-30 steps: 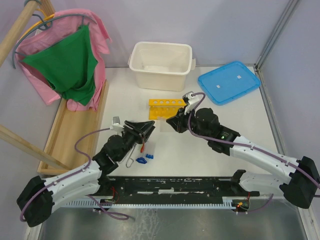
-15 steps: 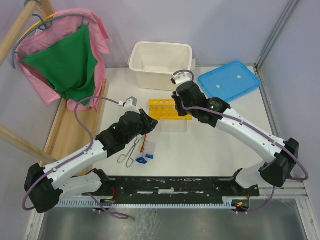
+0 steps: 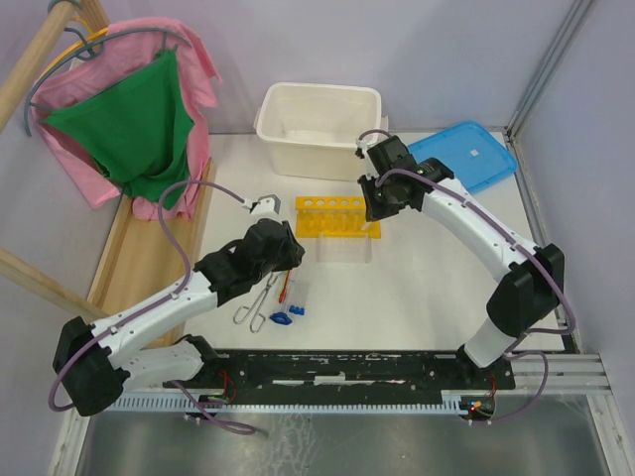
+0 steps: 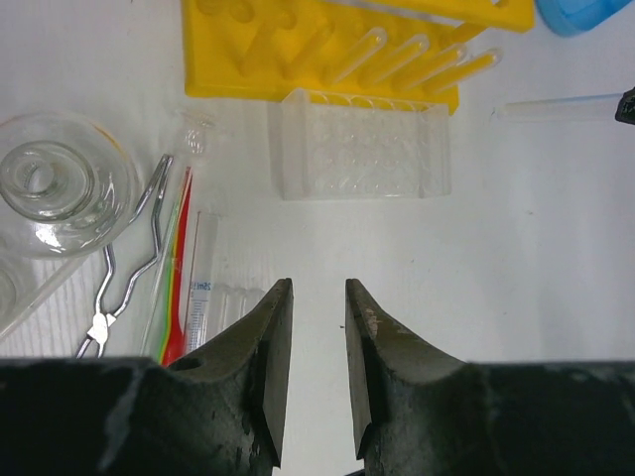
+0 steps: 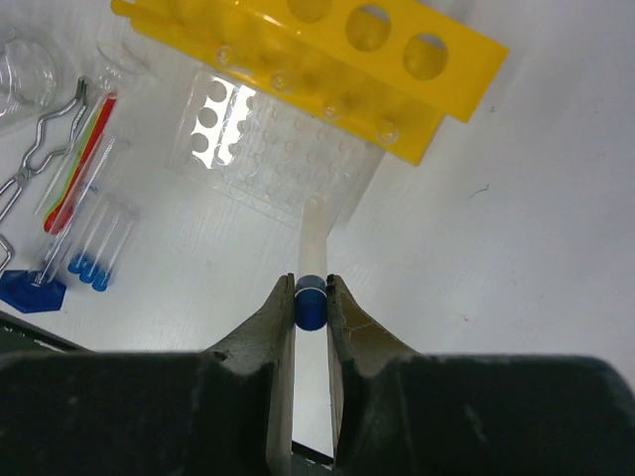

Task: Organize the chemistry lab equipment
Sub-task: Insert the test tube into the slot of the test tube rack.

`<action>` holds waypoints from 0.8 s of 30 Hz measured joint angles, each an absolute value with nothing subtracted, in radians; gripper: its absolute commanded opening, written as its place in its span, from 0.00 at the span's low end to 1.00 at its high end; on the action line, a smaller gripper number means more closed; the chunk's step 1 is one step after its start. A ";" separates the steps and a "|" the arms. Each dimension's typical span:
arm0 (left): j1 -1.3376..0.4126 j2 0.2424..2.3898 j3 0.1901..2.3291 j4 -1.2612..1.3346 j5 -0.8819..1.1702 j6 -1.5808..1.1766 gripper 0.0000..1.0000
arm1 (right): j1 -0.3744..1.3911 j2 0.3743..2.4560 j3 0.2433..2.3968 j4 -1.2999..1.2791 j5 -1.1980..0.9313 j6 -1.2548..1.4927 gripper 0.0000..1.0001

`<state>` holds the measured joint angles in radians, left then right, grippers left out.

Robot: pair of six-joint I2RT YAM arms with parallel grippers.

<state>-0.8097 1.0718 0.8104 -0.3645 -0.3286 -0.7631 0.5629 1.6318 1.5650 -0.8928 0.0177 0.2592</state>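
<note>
The yellow test-tube rack point(image 3: 332, 216) lies near the table's middle, with a clear well plate point(image 3: 347, 248) just in front of it. My right gripper point(image 5: 311, 297) is shut on the blue cap of a clear tube point(image 5: 313, 233), which hangs over the plate's edge near the rack's point(image 5: 327, 59) right end. My left gripper point(image 4: 317, 297) is open by a narrow gap with nothing in it, above bare table before the plate point(image 4: 362, 149). To its left lie a glass flask point(image 4: 55, 193), metal tongs point(image 4: 134, 258) and the thin red rod point(image 4: 179, 297). More blue-capped tubes point(image 5: 99, 243) lie flat nearby.
A large white tub point(image 3: 319, 124) stands behind the rack, and a flat blue lid point(image 3: 466, 159) lies at the back right. A wooden tray point(image 3: 149, 248) runs along the left edge under hanging pink and green cloth point(image 3: 129, 119).
My right arm has carried the tube down toward the rack's right end. My left gripper has narrowed and moved down a little.
</note>
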 measured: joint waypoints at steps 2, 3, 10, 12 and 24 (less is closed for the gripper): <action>-0.810 1.088 0.806 -0.367 -0.324 -0.757 0.34 | 0.565 1.653 1.565 -0.903 -0.006 0.255 0.07; -0.810 1.089 0.802 -0.367 -0.321 -0.755 0.34 | 0.566 1.661 1.565 -0.905 -0.015 0.252 0.07; -0.810 1.087 0.798 -0.368 -0.322 -0.734 0.34 | 0.567 1.707 1.565 -0.908 -0.042 0.235 0.07; -0.810 1.087 0.798 -0.368 -0.323 -0.731 0.34 | 0.567 1.728 1.565 -0.907 -0.045 0.233 0.07; -0.809 1.087 0.786 -0.365 -0.324 -0.730 0.34 | 0.567 1.822 1.565 -0.904 -0.047 0.226 0.07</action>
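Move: The clear rack that the held blue-capped tube is going to lies about 4 cm to the right hand's left and 2 cm back, its middle roughly 15 cm below. Just beyond it the yellow rack stands about 4 cm ahead of this hand and 5 cm to its left. The white bin is about 21 cm ahead and 8 cm to the left. From the left hand, the clear rack is about 6 cm ahead and 9 cm to the right, 13 cm below. Lower the right gripper about 7 cm towards the right-hand end of the clear rack, easing roughly 1 cm left on the way and keeping the blue-capped end of the tube pinched. Tip the fingers about 10 degrees closer to straight down as you sink, so that the tube's free end leads. ##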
